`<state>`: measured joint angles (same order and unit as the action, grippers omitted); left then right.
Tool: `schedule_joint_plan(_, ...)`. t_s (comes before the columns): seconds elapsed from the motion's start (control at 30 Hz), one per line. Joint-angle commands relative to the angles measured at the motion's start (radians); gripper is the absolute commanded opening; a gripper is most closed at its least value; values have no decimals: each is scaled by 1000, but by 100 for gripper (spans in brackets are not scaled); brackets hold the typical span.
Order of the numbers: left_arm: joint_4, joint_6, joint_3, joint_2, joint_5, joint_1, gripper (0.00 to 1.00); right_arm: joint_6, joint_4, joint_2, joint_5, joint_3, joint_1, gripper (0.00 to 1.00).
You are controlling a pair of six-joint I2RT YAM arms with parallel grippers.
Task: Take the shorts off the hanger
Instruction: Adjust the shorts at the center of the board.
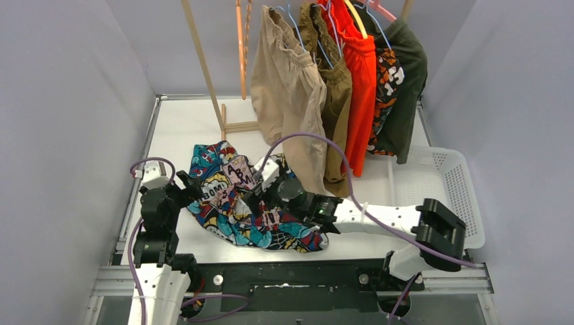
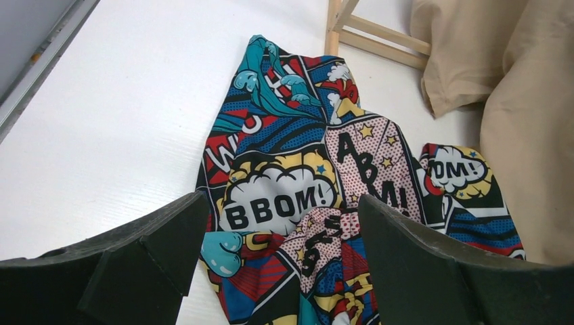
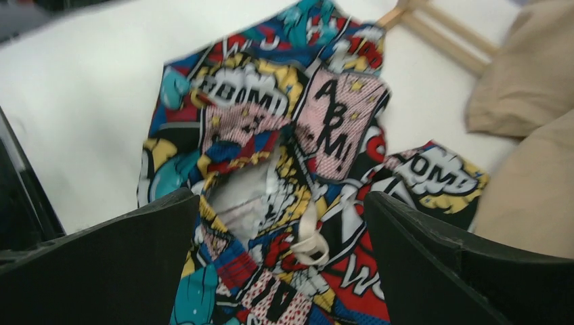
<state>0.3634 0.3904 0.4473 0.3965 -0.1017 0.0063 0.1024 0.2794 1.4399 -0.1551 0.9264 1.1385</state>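
Observation:
The multicolour comic-print shorts (image 1: 227, 203) lie crumpled on the white table, with no hanger showing on them. My left gripper (image 1: 189, 184) hovers open over their left edge; the left wrist view has the print (image 2: 291, 169) between its spread fingers (image 2: 169, 244). From the right, my right gripper (image 1: 252, 198) stands open over the waistband and its white drawstring (image 3: 311, 244), touching nothing. Beige shorts (image 1: 288, 88), brown shorts (image 1: 336, 81), orange-red shorts (image 1: 360, 81), camouflage shorts (image 1: 387, 81) and dark green shorts (image 1: 408, 81) hang on hangers (image 1: 296, 24) from the rack.
A wooden rack post (image 1: 203, 64) and its base (image 1: 240, 125) stand behind the comic-print shorts. The beige shorts' hem reaches down close to my right wrist. A white slatted basket (image 1: 453, 189) sits at the right edge of the table.

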Motion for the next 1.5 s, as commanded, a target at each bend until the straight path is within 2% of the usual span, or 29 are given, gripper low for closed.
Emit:
schedule_joint_plan(0.0,-50,-19,56,41,1,18,81,-73,3,95,6,33,48,98)
schedule_joint_plan(0.2,-79,-37,199,178,95,18,85,-53,-131,203,-3,92,61,98)
schedule_joint_plan(0.33,-26,-54,185,266,44,14,85,-85,-155,233,28,103,60,98)
schedule_joint_plan(0.43,-48,-8,132,249,44,11,84,-111,-148,263,109,107,61,98)
schedule_joint_plan(0.53,-68,-20,110,206,50,9,85,-119,-140,308,86,121,59,97)
schedule_joint_plan(0.63,-60,-23,98,177,25,9,84,-78,-117,355,67,125,33,97)
schedule_joint_plan(0.83,-81,-43,92,215,8,11,84,-15,-176,482,176,191,-25,98)
schedule_joint_plan(0.93,-83,-46,101,254,2,11,84,62,-119,499,144,147,-22,88)
schedule_joint_plan(0.97,-84,-48,104,262,3,11,84,85,-99,498,126,128,-18,82)
schedule_joint_plan(1.1,-83,-55,108,264,-4,12,84,106,-91,453,12,73,0,45)
schedule_joint_plan(1.2,-84,-59,102,249,-13,12,84,84,-93,365,-75,36,8,29)
schedule_joint_plan(1.27,-88,-61,99,245,-12,12,84,73,-67,257,-107,0,8,15)
schedule_joint_plan(1.47,-84,-59,104,251,-8,12,84,68,59,-52,-112,-126,16,8)
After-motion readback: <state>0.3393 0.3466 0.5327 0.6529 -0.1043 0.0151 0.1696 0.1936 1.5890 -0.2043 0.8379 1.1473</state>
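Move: Under the right hand lies the waistband of the patterned shorts, about 19 cm below it and 2 cm to its left. The near hem of the hanging tan shorts is some 14 cm to this hand's right, 6 cm ahead and 12 cm lower; the rack's wooden foot stands about 27 cm ahead and 17 cm left, down on the board. From the left hand the waistband is roughly 17 cm right, 4 cm back and 16 cm below. Dropping nearly 19 cm onto the shorts, the wide-open right hand first draws back a little, then comes forward again, its fingers tipping down some 25 degrees. It pinches the waistband almost shut, then lifts it about 6 cm while drifting right. The empty left hand bobs up and down, ending 2 cm forward and slightly lower, tipped down. ##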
